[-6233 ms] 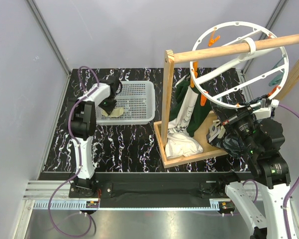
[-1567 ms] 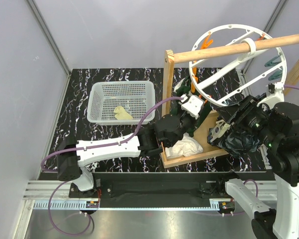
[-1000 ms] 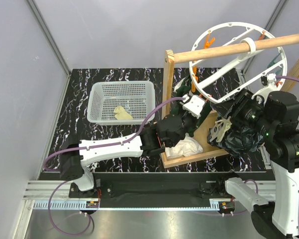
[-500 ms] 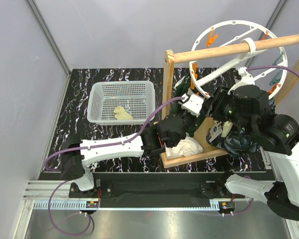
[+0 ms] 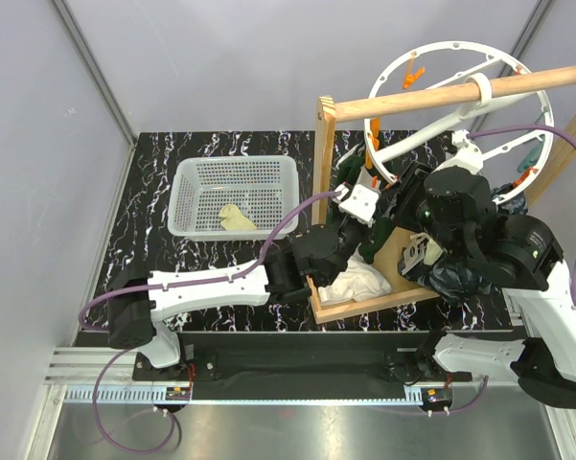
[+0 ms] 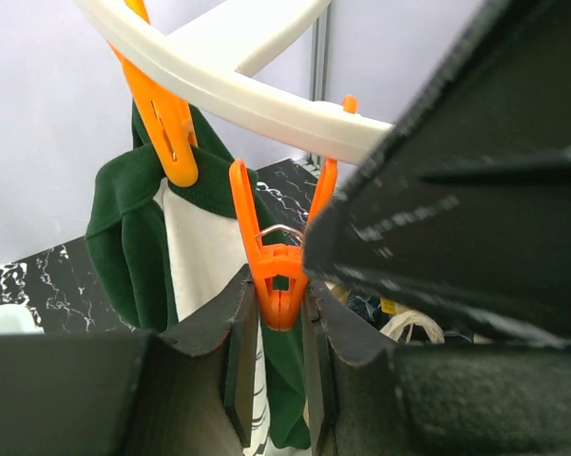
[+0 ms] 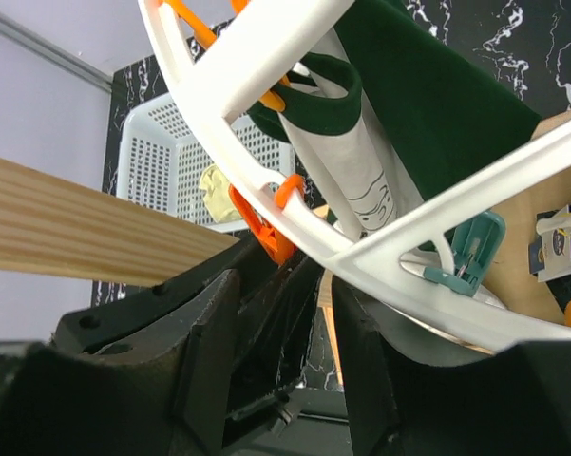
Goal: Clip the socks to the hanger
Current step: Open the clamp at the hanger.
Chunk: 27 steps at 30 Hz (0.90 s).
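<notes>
The hanger point(image 5: 460, 44), a white ring, hangs from the wooden rod point(image 5: 431, 96). My left gripper point(image 5: 367, 188) reaches up under its near rim. In the left wrist view the left gripper point(image 6: 280, 285) is shut on the lower end of an orange peg point(image 6: 277, 255) that hangs from the rim point(image 6: 237, 90). My right gripper point(image 5: 398, 196) is right beside it, open and empty. In the right wrist view the right gripper point(image 7: 285, 285) has its jaws spread below the ring's spoke point(image 7: 475, 188) and the same peg point(image 7: 256, 223). One sock point(image 5: 234, 218) lies in the basket point(image 5: 235, 160); it also shows in the right wrist view point(image 7: 218, 180).
A dark green-and-white garment point(image 6: 123, 228) hangs from another orange peg beside the left gripper. A white cloth point(image 5: 359, 283) lies on the wooden stand's base point(image 5: 364, 305). A black bag point(image 5: 460, 278) lies under the right arm. A teal peg point(image 7: 470, 249) hangs from the rim.
The left arm came from the basket to the hanger, leaving the sock in the basket. The right arm has swung left and down until its gripper is beside the left one. The ring has turned slightly.
</notes>
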{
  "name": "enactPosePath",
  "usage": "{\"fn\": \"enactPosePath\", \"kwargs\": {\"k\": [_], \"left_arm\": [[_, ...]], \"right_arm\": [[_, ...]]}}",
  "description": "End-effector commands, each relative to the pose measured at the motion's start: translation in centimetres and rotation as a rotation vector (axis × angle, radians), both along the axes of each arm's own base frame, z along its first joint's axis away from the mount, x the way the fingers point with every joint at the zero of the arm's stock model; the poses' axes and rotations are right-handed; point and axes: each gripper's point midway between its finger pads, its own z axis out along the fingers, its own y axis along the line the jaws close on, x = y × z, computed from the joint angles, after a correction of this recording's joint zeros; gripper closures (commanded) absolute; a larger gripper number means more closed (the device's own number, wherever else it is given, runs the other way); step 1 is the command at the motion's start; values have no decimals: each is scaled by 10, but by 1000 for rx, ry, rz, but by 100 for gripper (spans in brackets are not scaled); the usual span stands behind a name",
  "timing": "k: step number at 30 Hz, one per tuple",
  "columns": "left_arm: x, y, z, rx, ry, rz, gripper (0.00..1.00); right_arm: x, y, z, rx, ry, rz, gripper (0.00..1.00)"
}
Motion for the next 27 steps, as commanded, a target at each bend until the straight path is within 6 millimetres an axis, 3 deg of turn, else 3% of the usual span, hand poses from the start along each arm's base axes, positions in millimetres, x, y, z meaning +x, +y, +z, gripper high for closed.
{"fn": "enactPosePath", "kwargs": {"k": [1,10,18,19,20,22,23,27], "left_arm": [[-9,6,17,-53,-35,-35,100],[-24,-1,27,-82,-42,-137,100],[-31,-7,22,-67,-29,-184,100],[-34,-6,24,-71,-26,-196,97],[-35,-5,21,-62,-20,-204,84],[-41,-1,23,-64,-12,-246,73],[-44,2,22,-55,-4,-264,63],[-57,10,26,-107,75,-391,43]], "right_arm": [[12,2,16,86,-64,-85,49],[23,-1,8,103,-102,-147,62],[21,-9,-4,53,-81,-171,73],[20,-10,-4,50,-81,-167,75],[18,-13,-2,56,-89,-166,80],[13,-16,-1,53,-97,-144,85],[11,-17,0,55,-103,-139,91],[5,-20,5,56,-150,-87,100]]}}
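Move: Just ahead of the right hand, about 2 cm out, 1 cm to its left and 1 cm lower, is the orange clamp on the hanger's rim; the left fingers already hold its lower end, so its middle is about 1 cm ahead of and 1 cm above that hand. From the right hand, the next orange clamp is some 7 cm ahead, 4 cm left and 2 cm higher, the green-and-white cloth straight ahead about 8 cm and 8 cm below, and the teal clamp about 3 cm ahead, 6 cm right and 3 cm lower. Reaching about 1.5 cm forward and 1 cm down to the orange clamp, the right hand closes its half-open fingers almost shut and pinches it just under the rim, then draws 1.5 cm right and slightly back. The left keeps its grip while easing back about 1.5 cm, then opens, comes free and retreats another 2.5 cm, swinging clockwise some 15 degrees overall. ##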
